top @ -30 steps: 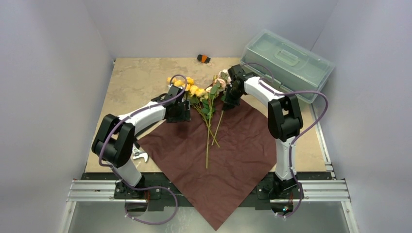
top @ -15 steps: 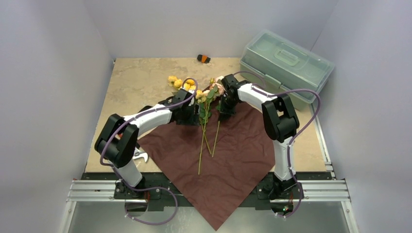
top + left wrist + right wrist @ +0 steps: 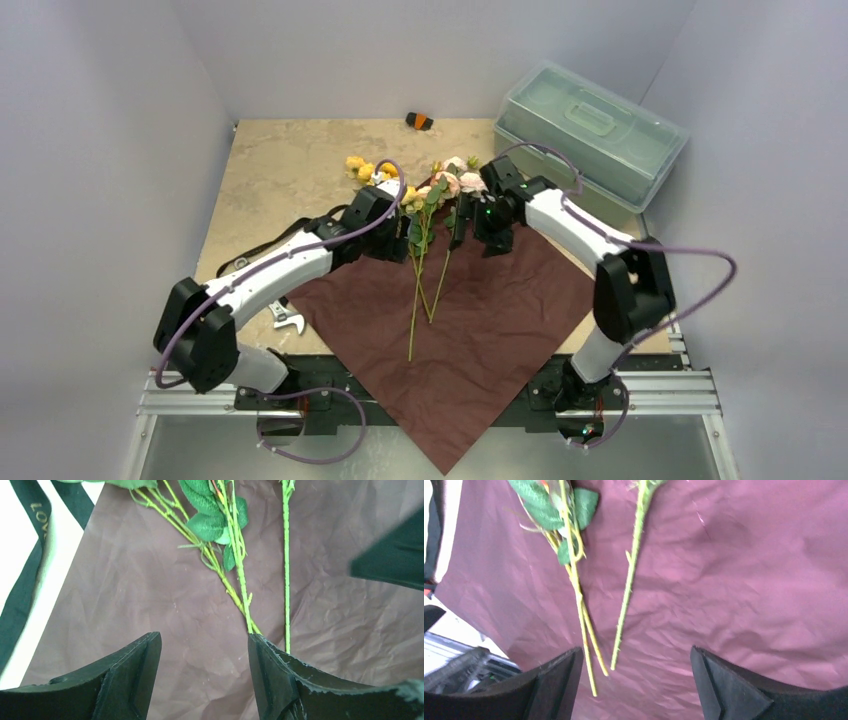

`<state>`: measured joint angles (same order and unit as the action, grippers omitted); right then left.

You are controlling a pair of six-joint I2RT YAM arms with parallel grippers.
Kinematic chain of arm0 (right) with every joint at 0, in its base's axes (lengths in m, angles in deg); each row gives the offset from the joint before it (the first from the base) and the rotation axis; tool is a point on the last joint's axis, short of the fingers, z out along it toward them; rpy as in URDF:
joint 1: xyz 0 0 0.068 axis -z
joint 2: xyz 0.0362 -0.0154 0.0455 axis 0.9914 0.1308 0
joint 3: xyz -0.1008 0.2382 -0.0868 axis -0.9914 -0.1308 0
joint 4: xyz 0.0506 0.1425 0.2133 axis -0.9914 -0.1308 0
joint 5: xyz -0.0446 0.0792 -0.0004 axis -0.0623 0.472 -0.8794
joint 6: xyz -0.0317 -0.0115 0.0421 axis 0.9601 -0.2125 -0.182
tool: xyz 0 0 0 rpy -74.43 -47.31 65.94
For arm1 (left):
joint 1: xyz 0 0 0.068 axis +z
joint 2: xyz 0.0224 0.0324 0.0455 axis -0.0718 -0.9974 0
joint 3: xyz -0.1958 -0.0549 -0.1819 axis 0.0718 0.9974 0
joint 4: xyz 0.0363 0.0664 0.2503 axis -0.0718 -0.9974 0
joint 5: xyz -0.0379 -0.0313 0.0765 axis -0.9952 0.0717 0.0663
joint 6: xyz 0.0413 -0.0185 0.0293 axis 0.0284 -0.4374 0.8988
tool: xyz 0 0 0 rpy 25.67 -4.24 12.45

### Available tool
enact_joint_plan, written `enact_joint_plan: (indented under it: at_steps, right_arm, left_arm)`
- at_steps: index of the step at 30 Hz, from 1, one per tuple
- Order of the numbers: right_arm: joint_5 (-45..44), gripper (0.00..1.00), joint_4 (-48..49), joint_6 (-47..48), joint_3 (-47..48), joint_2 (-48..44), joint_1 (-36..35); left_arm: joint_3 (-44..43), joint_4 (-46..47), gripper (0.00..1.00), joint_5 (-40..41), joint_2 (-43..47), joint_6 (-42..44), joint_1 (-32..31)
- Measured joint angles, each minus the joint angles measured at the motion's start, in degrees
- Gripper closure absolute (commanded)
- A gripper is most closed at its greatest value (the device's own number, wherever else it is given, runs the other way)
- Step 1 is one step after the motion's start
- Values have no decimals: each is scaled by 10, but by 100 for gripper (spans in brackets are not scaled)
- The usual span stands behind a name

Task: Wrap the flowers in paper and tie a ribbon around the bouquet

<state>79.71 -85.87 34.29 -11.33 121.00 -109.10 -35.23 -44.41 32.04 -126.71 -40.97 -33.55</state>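
The flowers (image 3: pixel 425 205) lie on the dark red paper (image 3: pixel 490 320), yellow and pink blooms past its far corner, green stems (image 3: pixel 240 580) (image 3: pixel 626 595) running toward me. My left gripper (image 3: pixel 392 240) (image 3: pixel 205 675) hovers open just left of the stems, nothing between its fingers. My right gripper (image 3: pixel 468 232) (image 3: pixel 636 680) is open just right of them, above the paper, holding nothing. The black ribbon (image 3: pixel 20 595) (image 3: pixel 262 243) lies on the table left of the paper, beside my left arm.
A clear plastic lidded box (image 3: pixel 590 130) stands at the back right. A small orange-and-black object (image 3: pixel 420 121) sits by the back wall. A white tool (image 3: pixel 288 318) lies at the paper's left edge. The paper's near corner hangs over the table's front rail.
My right gripper has opened and let go of the pink flower's stem, then drawn slightly right. The stems have slid a little toward me on the paper. My left arm's elbow swung left.
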Motion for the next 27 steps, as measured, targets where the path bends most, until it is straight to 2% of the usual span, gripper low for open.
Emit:
enact_joint_plan:
  at_steps: [1,3,7,10,15,19,23,27]
  right_arm:
    - [-8,6,-1,-13,-42,-58,0]
    - [-14,1,-1,-27,-79,-107,0]
    - [-56,1,-18,-78,-205,-238,3]
    - [-81,1,-45,-102,-269,-295,31]
    - [-103,1,-62,-118,-338,-341,141]
    - [-130,1,-64,-135,-361,-363,177]
    - [-146,1,-56,-137,-373,-361,227]
    - [-176,1,-45,-134,-374,-348,274]
  left_arm:
    - [7,0,31,4,14,-6,-2]
    - [25,-8,26,17,36,-25,-12]
    - [39,-77,12,84,49,-88,-17]
    - [40,-133,10,117,51,-130,8]
    - [81,-185,9,129,104,-195,125]
    - [124,-223,9,142,165,-230,178]
    - [134,-225,9,136,162,-234,217]
    - [155,-199,9,109,151,-233,292]
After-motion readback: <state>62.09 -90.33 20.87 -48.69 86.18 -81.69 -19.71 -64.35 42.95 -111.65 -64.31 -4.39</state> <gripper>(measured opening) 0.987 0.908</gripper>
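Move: The paper's left corner lies about 24 cm left of the left hand, 7 cm back and 11 cm below. Beside that corner the wrench is some 26 cm left and 9 cm back from the hand; the yellow roses lie 13 cm ahead and 4 cm left. From the right hand, the paper's right corner is about 26 cm right, 8 cm back and 9 cm below. The pink roses are 13 cm ahead and 2 cm left of that hand, the green box 24 cm right and 20 cm ahead. Both empty hands spread away from the flowers towards the paper's opposite side corners, touching nothing by the end. The left swings some 21 cm left, drawing back 6–7 cm and sinking 5, turning about 55 degrees counter-clockwise; the right first pulls back about 11 cm, rising slightly, then sweeps 21 cm right while sinking, turning some 45 degrees clockwise. Both grippers open wider. ##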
